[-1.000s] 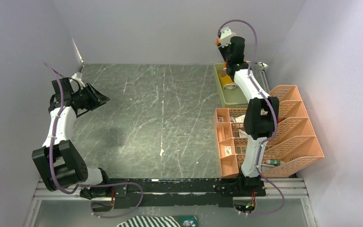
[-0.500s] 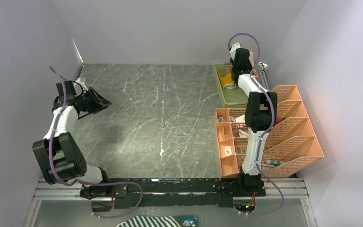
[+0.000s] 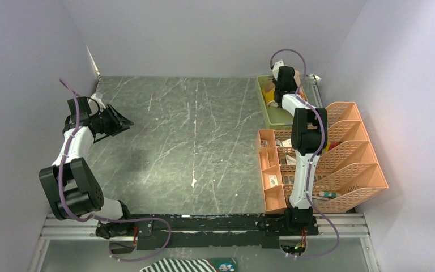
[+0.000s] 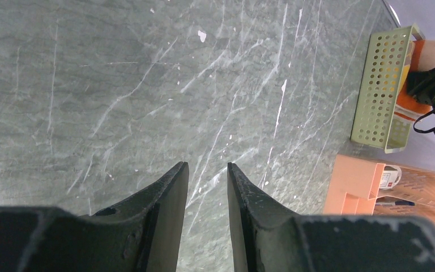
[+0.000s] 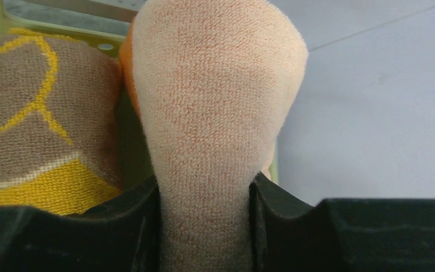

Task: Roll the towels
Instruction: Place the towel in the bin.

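Observation:
My right gripper (image 5: pixel 204 181) is shut on a rolled towel (image 5: pixel 215 96), cream terry outside with an orange edge. It holds the roll over the back end of the pale green tray (image 3: pixel 277 116). Beside it in the tray lies a second towel (image 5: pixel 39 113), brownish with mustard-yellow lines and a yellow band, partly hidden by the arm from above (image 3: pixel 270 93). My right gripper (image 3: pixel 284 79) points at a shallow slant into the tray. My left gripper (image 3: pixel 126 120) hangs over the left side of the table, open, with only the marbled tabletop between its fingers (image 4: pixel 207 165).
An orange slotted organiser (image 3: pixel 340 158) with small items stands beneath the right arm, just in front of the tray. A black-and-white striped cloth (image 3: pixel 190 265) lies below the table's near rail. Grey walls close in the left, back and right.
The right arm has come down from high above the tray with the towel roll in its grip. The left arm dipped slightly, then held still.

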You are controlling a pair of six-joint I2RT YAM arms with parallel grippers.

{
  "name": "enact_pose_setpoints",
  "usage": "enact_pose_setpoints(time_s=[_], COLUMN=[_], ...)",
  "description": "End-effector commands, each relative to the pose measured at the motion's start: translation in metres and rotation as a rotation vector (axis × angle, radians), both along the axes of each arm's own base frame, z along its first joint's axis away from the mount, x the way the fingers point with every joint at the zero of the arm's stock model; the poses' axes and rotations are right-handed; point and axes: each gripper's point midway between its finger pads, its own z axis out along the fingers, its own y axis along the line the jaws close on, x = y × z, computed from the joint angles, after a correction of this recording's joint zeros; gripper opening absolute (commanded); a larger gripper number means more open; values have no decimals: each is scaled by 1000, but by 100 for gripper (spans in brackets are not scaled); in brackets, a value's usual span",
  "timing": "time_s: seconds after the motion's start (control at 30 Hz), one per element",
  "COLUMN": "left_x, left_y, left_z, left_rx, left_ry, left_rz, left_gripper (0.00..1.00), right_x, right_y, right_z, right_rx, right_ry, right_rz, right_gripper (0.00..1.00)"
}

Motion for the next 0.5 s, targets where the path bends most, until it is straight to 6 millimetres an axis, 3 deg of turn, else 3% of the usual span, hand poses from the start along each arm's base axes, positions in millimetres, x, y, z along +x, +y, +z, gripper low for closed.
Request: enact_pose_setpoints(time_s=[0.0, 0.07, 0.2, 0.47], left_x=[2, 1, 1, 1], left_y=[0, 0, 0, 2], left_z=[1, 2, 6, 19], left_rx=[6, 5, 11, 29], left_ry=[-27, -32, -43, -64], left_rz=[-18, -18, -19, -10], left_gripper=[43, 43, 43, 44], right_x=[6, 5, 4, -11], right_y=[6, 8, 12, 30], right_z=[14, 29, 67, 159], right_rx=[91, 108, 143, 259], right_ry=[-56, -78, -137, -273], right_rz=[17, 15, 29, 89], right_gripper=[38, 53, 65, 69])
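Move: The right hand is already inside the green bin's right half with the rolled orange towel between its fingers. The bin's middle is about 6 cm back, 3 cm left and 4 cm below this hand, and the towel's own middle some 4 cm back, 2 cm left and 2 cm below. The yellow towel lies about 4 cm back and 10 cm left, 3 cm lower. From the left hand the bin is roughly 18 cm ahead, 63 cm right and 9 cm below. Opening first and rising after, the right hand spreads its fingers off the orange towel while sinking barely half a centimetre and easing left. It then lifts straight up out of the bin, faster and faster, to about 6 cm above its start and some 2 cm farther left, rolling about 10 degrees so that its left side comes up. ##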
